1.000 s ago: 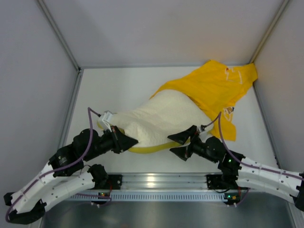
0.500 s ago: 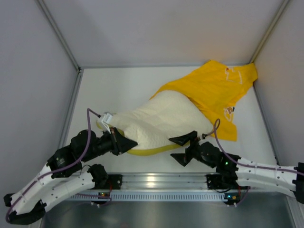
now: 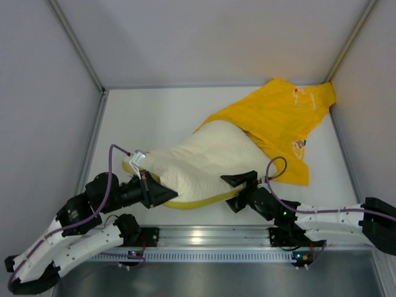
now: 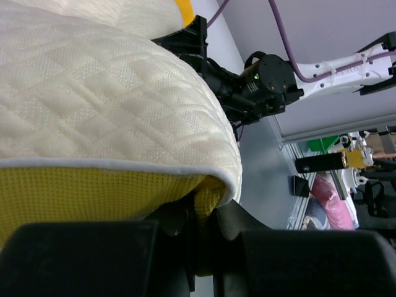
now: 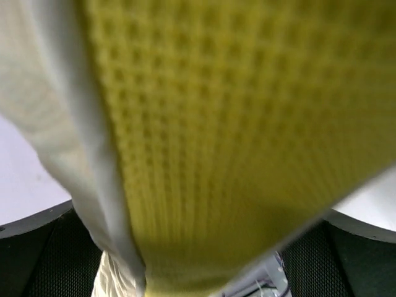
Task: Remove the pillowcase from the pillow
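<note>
The cream quilted pillow (image 3: 204,154) lies across the table's middle, with a yellow waffle-knit band along its near edge. The bright yellow pillowcase (image 3: 278,117) lies behind its far right end and spreads into the back right corner. My left gripper (image 3: 168,197) is shut on the pillow's yellow edge band at the near left corner; the left wrist view (image 4: 207,216) shows the band pinched between the jaws. My right gripper (image 3: 237,192) is open, its jaws straddling the pillow's near right edge. In the right wrist view (image 5: 192,260) the blurred yellow band (image 5: 204,124) fills the gap.
White side walls enclose the table on three sides. A metal rail (image 3: 204,238) with the arm bases runs along the near edge. The right arm (image 4: 266,74) shows beyond the pillow in the left wrist view.
My left gripper has hardly moved and still holds the pillow corner. My right gripper has moved lower, so the pillow's edge now lies between its open jaws.
</note>
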### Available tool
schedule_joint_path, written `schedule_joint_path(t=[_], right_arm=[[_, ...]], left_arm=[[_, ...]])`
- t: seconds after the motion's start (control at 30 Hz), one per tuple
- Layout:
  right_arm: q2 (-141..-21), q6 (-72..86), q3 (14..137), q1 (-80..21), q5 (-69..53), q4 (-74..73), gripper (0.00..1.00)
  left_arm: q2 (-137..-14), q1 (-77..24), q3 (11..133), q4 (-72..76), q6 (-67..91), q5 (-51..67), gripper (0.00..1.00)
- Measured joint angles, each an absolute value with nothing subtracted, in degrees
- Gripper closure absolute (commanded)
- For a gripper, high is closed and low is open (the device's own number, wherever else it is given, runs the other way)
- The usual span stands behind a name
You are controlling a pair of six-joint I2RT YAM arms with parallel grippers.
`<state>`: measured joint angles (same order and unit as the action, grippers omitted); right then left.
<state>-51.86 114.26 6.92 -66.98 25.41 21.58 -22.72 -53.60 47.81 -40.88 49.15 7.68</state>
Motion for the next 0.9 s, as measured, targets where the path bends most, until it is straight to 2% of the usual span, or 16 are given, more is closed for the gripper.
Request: schedule_joint_path(t=[0.03, 0.1, 0.13, 0.17, 0.23, 0.27, 0.37, 0.47, 0.7, 0.83, 0.9], right_arm=[[-53.4, 114.3, 7.3, -67.0, 26.0, 23.0, 0.02], [-56.2, 114.0, 7.7, -66.5, 26.8, 26.4, 0.16], [-57.3, 113.7, 7.7, -66.1, 26.9, 27.9, 0.26], [-58.4, 112.9, 7.7, -65.7, 27.0, 29.6, 0.56], [-59.3, 110.5, 7.4, -65.2, 27.3, 32.9, 0.79], [-59.3, 109.0, 7.1, -65.0, 27.4, 34.8, 0.98], [-56.4, 104.6, 7.0, -64.6, 27.6, 36.0, 1.0], [-48.2, 97.0, 9.5, -64.4, 27.4, 28.3, 1.0], [-37.2, 69.7, 32.1, -64.3, 27.3, 2.9, 1.0], [-35.2, 54.8, 41.7, -64.3, 26.9, -2.0, 1.0], [-35.4, 49.6, 44.9, -64.3, 26.0, -2.7, 1.0]], left_arm=[[-22.6, -53.6, 47.8, -40.9, 49.2, 8.4, 1.0], [-22.8, -53.6, 47.8, -40.8, 49.2, 9.9, 1.0], [-23.1, -53.6, 47.8, -40.8, 49.2, 10.6, 1.0], [-23.4, -53.6, 47.9, -40.8, 49.1, 11.2, 1.0], [-24.1, -53.6, 48.1, -40.8, 49.1, 12.1, 1.0], [-24.5, -53.6, 48.4, -40.8, 48.9, 12.5, 1.0], [-26.2, -53.6, 50.2, -40.8, 48.3, 13.5, 1.0], [-28.3, -53.6, 52.9, -40.3, 48.0, 14.8, 1.0], [-31.1, -53.6, 61.1, -39.8, 47.6, 17.4, 0.99], [-33.6, -53.6, 66.1, -39.1, 46.7, 18.2, 0.95], [-34.7, -53.6, 68.2, -39.0, 46.2, 18.4, 0.89]])
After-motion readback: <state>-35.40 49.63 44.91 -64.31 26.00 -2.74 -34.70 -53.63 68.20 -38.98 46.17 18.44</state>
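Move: The near edge of the pillow, with its yellow border, already runs between my right hand's open fingers, about 2 cm ahead and 1 cm left of the hand point, level with it. The pillow's middle lies some 16 cm ahead and 11 cm left; the pillowcase about 27 cm ahead and 22 cm right, some 8 cm lower. From my left hand, that edge is roughly 8 cm forward, 24 cm right and 15 cm below. I ease my right hand 2 cm forward, shutting its fingers on the pillow's near edge to pinch it, then lift about 26 cm with gathering speed, drifting a little right, the wrist tipping the fingers upward by some 50 degrees. My left hand keeps its grip on the pillow's left end, first easing slightly back and right, then rising about 12 cm as well. ##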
